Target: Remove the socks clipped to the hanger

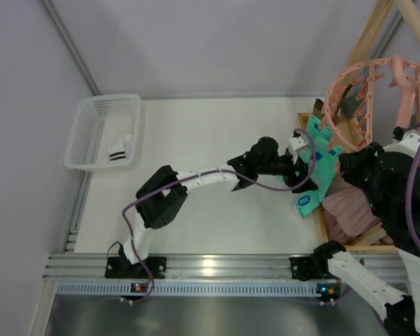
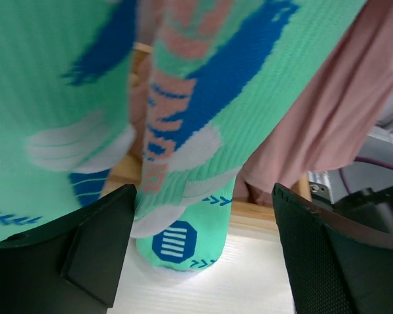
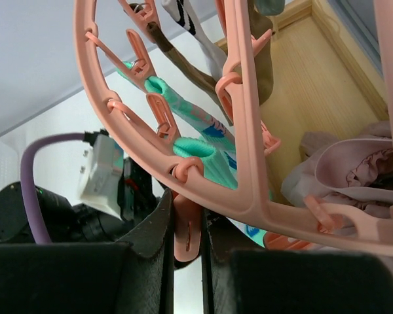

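Note:
The salmon-pink hanger (image 1: 367,87) hangs at the far right, and its ring and spokes (image 3: 249,163) fill the right wrist view. Mint-green socks (image 1: 320,168) with blue and white patches hang from its clips over the table. My left gripper (image 1: 294,171) is at these socks, open, with a sock toe (image 2: 183,242) hanging between its wide-apart fingers (image 2: 98,242). My right gripper (image 3: 188,226) is shut on a pink clip (image 3: 187,229) under the ring. A brown sock (image 3: 183,65) and another mint sock (image 3: 196,150) are clipped further along the ring.
A white basket (image 1: 101,129) at the far left holds a white sock with dark stripes (image 1: 120,148). A wooden frame (image 1: 371,35) carries the hanger. Below it, a wooden tray edge (image 1: 320,217) and pink cloth (image 1: 353,210) lie at the right.

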Controlling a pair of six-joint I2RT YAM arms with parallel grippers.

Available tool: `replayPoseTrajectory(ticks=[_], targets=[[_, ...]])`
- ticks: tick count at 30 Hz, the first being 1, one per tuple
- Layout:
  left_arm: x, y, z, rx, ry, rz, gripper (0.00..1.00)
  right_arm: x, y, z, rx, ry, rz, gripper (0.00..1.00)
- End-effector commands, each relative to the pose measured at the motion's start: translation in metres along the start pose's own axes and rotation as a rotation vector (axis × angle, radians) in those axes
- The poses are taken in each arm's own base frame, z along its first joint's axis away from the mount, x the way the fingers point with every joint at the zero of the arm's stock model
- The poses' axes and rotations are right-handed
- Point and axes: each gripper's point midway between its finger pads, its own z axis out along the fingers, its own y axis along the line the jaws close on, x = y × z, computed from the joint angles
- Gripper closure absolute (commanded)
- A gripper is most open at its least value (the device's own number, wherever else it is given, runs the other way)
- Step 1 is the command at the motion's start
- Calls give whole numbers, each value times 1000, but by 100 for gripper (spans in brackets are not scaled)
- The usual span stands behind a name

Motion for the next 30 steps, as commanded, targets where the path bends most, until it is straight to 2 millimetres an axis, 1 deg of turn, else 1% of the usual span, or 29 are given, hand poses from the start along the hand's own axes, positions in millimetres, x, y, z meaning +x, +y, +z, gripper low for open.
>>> replayPoseTrajectory(ticks=[1,2,4,5,6,7,8,9,10,11,12,13,14,15,16,17,18,19,20,21,22,23,24,25,26,27,29,30], targets=[[-9,-36,-1,94,-35,36,20,10,-7,-10,-3,48,-33,100],[-7,-42,-2,99,-30,29,34,10,-7,-11,-6,46,-29,100],[0,-51,-2,107,-15,-15,67,12,-8,-10,-6,43,-20,100],[0,-52,-1,95,-16,-37,83,11,-6,-9,-13,33,-1,95],[-3,-47,-1,54,-30,-64,100,12,-6,-8,-16,32,5,91],[-2,-44,-1,27,-35,-112,100,10,-6,-10,-23,21,19,82],[-4,-44,-5,12,-41,-133,100,10,-4,-11,-29,18,37,49],[-7,-39,-8,-29,-56,-155,100,9,-3,-11,-40,13,45,34],[-8,-38,-10,-58,-67,-173,100,7,-1,-13,-53,5,51,21],[-10,-37,-17,-88,-77,-172,100,6,-1,-14,-59,0,49,1],[-14,-31,-21,-161,-105,-171,100,6,1,-15,-73,3,44,1],[-27,-33,-30,-197,-142,-161,100,5,2,-16,-77,1,47,0],[-28,-28,-36,-252,-160,-165,100,5,2,-17,-77,1,59,1],[-17,-27,-43,-296,-154,-175,100,6,3,-17,-80,7,68,1],[-20,-11,-54,-412,-196,-183,100,6,5,-17,-87,9,78,1],[-33,-13,-67,-448,-236,-182,100,5,8,-18,-100,10,101,1],[-23,-13,-73,-482,-226,-178,100,8,14,-19,-135,27,101,0],[-34,-7,-88,-559,-270,-152,100,3,22,-21,-177,14,109,1],[-36,-7,-93,-589,-280,-137,100,3,28,-22,-202,18,117,1],[-30,-10,-97,-614,-268,-100,100,3,37,-26,-252,34,124,1],[-39,-10,-108,-660,-297,-84,100,2,44,-26,-272,46,135,1],[-40,-9,-113,-694,-306,-70,100,3,49,-26,-288,64,141,1],[-36,-16,-115,-699,-298,-49,100,4,60,-28,-335,96,142,1],[-41,-20,-120,-699,-313,-48,100,4,67,-30,-361,109,151,1],[-43,-23,-122,-696,-318,-51,100,2,74,-30,-388,114,160,1],[-44,-24,-124,-691,-323,-56,100,5,82,-32,-425,140,161,1],[-48,-31,-129,-668,-330,-61,100,3,91,-36,-471,154,164,1],[-47,-33,-131,-663,-325,-74,100,2,93,-37,-478,151,163,1]])
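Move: The near teal sock hangs beside my open left hand: its middle is about 5 cm right, level fore-and-aft and some 5 cm up, with its foot lower down between my finger ends. The other teal sock is about 7 cm ahead, 2 cm right and 5 cm up; the pink cloth lies roughly 20 cm right, 1 cm back and 15 cm down. From my right hand, shut on an empty clip, the near sock's middle is about 3 cm ahead, 5 cm left and 11 cm down. My left hand draws back about 5 cm and sinks a little while its fingers shut on the lower part of the near teal sock, then hauls the sock roughly 11 cm left and upward, swinging some 40 degrees counter-clockwise. Meanwhile my right hand opens wide, lets go of the empty clip, eases back slightly and swings about 7 cm left in front of the sock's clipped cuff, turning the same way. ##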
